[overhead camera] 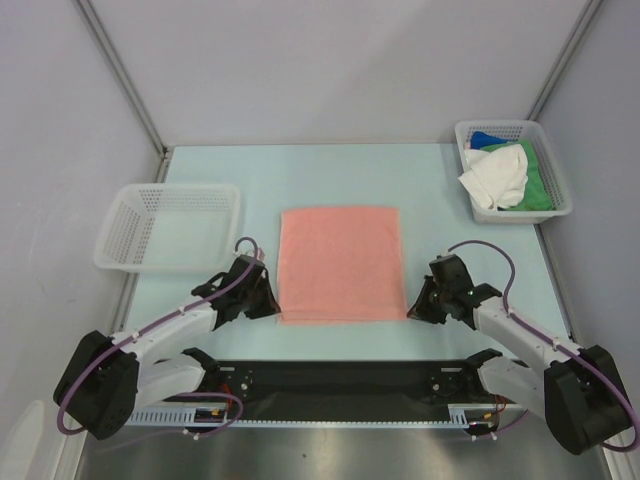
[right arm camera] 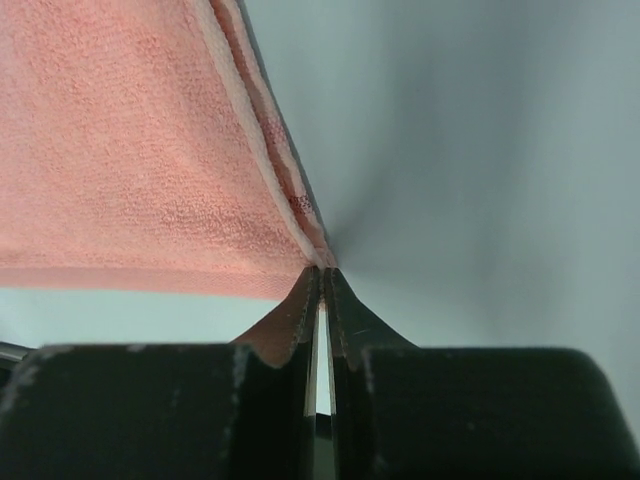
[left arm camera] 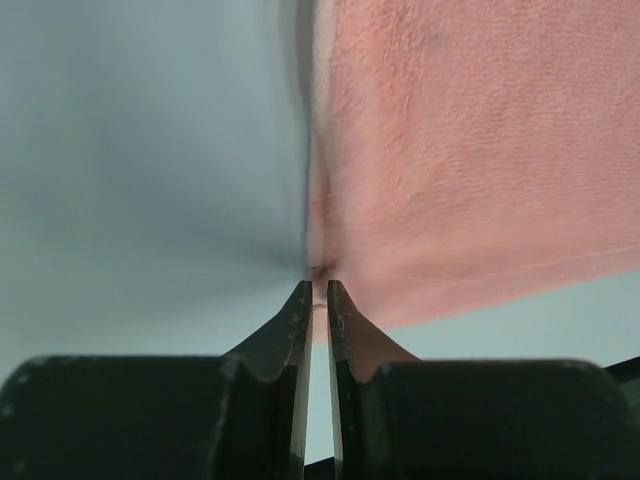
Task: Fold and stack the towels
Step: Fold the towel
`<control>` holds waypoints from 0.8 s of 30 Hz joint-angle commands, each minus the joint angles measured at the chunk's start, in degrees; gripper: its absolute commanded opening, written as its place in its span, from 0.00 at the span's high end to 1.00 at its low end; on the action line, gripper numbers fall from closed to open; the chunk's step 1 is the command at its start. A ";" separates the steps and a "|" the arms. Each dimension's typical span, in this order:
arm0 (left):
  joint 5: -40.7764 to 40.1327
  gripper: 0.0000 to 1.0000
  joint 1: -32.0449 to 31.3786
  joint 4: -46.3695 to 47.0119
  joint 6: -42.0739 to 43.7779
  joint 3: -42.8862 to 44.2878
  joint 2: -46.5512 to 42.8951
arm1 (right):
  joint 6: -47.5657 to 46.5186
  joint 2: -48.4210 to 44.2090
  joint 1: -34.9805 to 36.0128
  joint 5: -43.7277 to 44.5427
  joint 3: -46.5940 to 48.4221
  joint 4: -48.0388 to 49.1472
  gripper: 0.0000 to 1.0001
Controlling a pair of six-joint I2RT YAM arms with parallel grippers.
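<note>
A salmon pink towel lies flat and folded in the middle of the table, roughly square. My left gripper sits at its near left corner. In the left wrist view the jaws stand only a slit apart, with the corner of the pink towel between the tips. My right gripper is at the near right corner. Its tips are pinched on the layered edge of the pink towel. A white towel, a green towel and a blue towel lie crumpled together in the basket at the back right.
A white perforated basket stands left of the pink towel with nothing in it. The basket with the other towels is at the far right corner. Grey walls close the table on three sides.
</note>
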 commanded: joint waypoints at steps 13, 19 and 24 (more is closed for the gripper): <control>-12.19 0.45 0.68 -8.47 4.33 20.22 1.46 | -4.35 -0.73 -2.61 7.43 16.95 -2.88 0.55; -20.83 0.42 5.77 -4.16 10.31 37.98 23.16 | -11.03 22.81 -6.82 8.14 34.18 6.20 0.51; -15.92 0.44 9.99 -1.52 13.48 49.84 39.50 | -14.20 39.25 -9.37 4.27 47.69 10.07 0.52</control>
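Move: The left hand is at the folded towel's near left corner; its far left corner lies about 25 cm straight ahead, some 1 cm to the right. The empty basket's middle stands roughly 19 cm ahead and 24 cm to the left. The right hand is at the near right corner, with the far right corner some 25 cm ahead and 2 cm left; the filled basket is around 32 cm ahead and 24 cm right. All the corners lie at or just under fingertip height. Outward by a centimetre or two at table level, both hands spread their fingers to about half open and let go of the near corners. Then they rise some 11 cm and sweep forward together, fast, about 22 cm in all, along the towel's sides to its far corners, fingers tilting 15 degrees or so more forward and the hands just starting to sink. ##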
